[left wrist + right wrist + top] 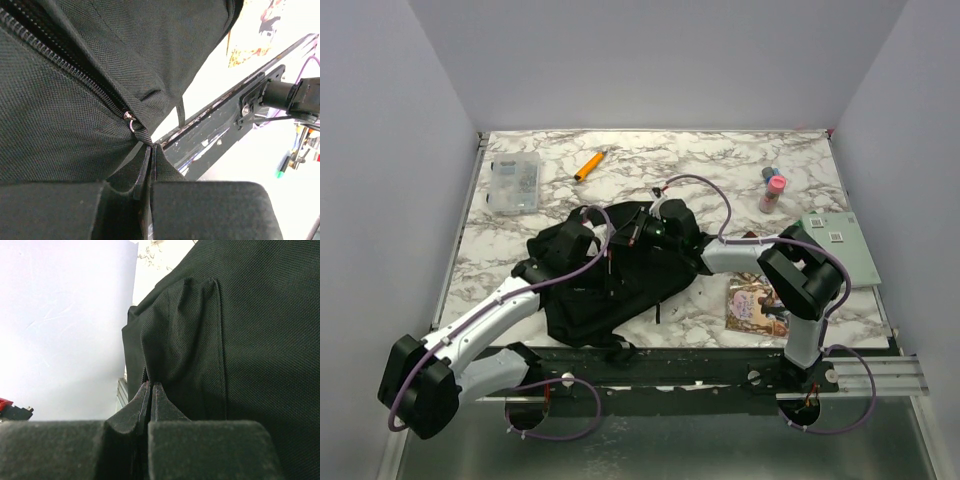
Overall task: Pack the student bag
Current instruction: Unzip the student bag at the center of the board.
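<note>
The student bag point(605, 290), a large black fabric backpack, lies in the middle of the marble table point(720, 160). My left gripper point(603, 246) reaches over its upper left part. In the left wrist view it point(151, 148) is shut on the webbing pull tab point(141, 134) at the end of the bag's zipper point(75, 75). My right gripper point(640, 236) comes in from the right at the bag's top. In the right wrist view it point(151, 386) is shut on a raised fold of the bag's fabric point(180, 340).
A clear plastic box point(513, 183) and an orange marker point(587, 166) lie at the back left. A pink-capped bottle point(772, 193) stands at the back right. A pale green board point(842, 250) and an illustrated booklet point(756, 305) lie to the right.
</note>
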### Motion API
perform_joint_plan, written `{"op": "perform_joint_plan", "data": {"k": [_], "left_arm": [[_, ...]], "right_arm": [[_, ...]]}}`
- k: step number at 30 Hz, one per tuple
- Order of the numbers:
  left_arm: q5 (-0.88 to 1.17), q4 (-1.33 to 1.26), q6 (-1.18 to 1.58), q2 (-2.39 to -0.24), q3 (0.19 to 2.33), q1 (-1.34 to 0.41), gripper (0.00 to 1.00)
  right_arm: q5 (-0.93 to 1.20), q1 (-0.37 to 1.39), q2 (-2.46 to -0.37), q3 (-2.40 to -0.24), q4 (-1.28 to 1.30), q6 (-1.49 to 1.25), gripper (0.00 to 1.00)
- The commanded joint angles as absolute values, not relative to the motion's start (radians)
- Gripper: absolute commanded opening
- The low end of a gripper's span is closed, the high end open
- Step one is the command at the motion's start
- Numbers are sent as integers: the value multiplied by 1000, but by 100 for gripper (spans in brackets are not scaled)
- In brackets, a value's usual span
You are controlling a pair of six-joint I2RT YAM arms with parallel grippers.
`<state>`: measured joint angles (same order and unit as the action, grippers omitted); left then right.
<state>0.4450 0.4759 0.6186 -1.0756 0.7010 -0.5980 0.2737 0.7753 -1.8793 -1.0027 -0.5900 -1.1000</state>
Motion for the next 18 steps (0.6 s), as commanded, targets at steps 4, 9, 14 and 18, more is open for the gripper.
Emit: {"op": "perform_joint_plan", "data": {"k": [4,9,14,18], "left_arm": [[491,412,785,-973,554,-663,0],[462,462,737,-965,597,-660,24],[368,576,620,-902,726,-596,64],[300,600,541,-878,822,-474,78]], "right_arm": [[212,767,-1867,-994,-685,-1117,1],[247,767,-1855,-962,-725,-1104,1],[326,767,-1856,-973,-689,-1036,1],[320,767,-1838,-974,-628,-989,1]]}}
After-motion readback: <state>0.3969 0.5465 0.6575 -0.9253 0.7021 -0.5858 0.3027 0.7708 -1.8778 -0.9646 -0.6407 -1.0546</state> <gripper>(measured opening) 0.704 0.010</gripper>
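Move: My left fingers are already shut on the zipper pull, whose middle is about 1 cm ahead of the fingertips. My right fingertips hold a fold of the bag some 14 cm farther out than my left hand and 6 cm to its right; from them the pull lies about 13 cm back and 6 cm left. From my left hand, the side strap is roughly 5 cm back and 11 cm right, the bottom strap some 13 cm back and 1 cm right, both lower. I ease the held zipper pull the last 2 cm or so back towards my base and slightly down along the bag, then spread my left fingers wide to let go of it. With them opening, my left hand turns upward, rising about 4 cm and coming a little forward off the bag, while my right hand stays put and keeps its pinch on the fabric. ##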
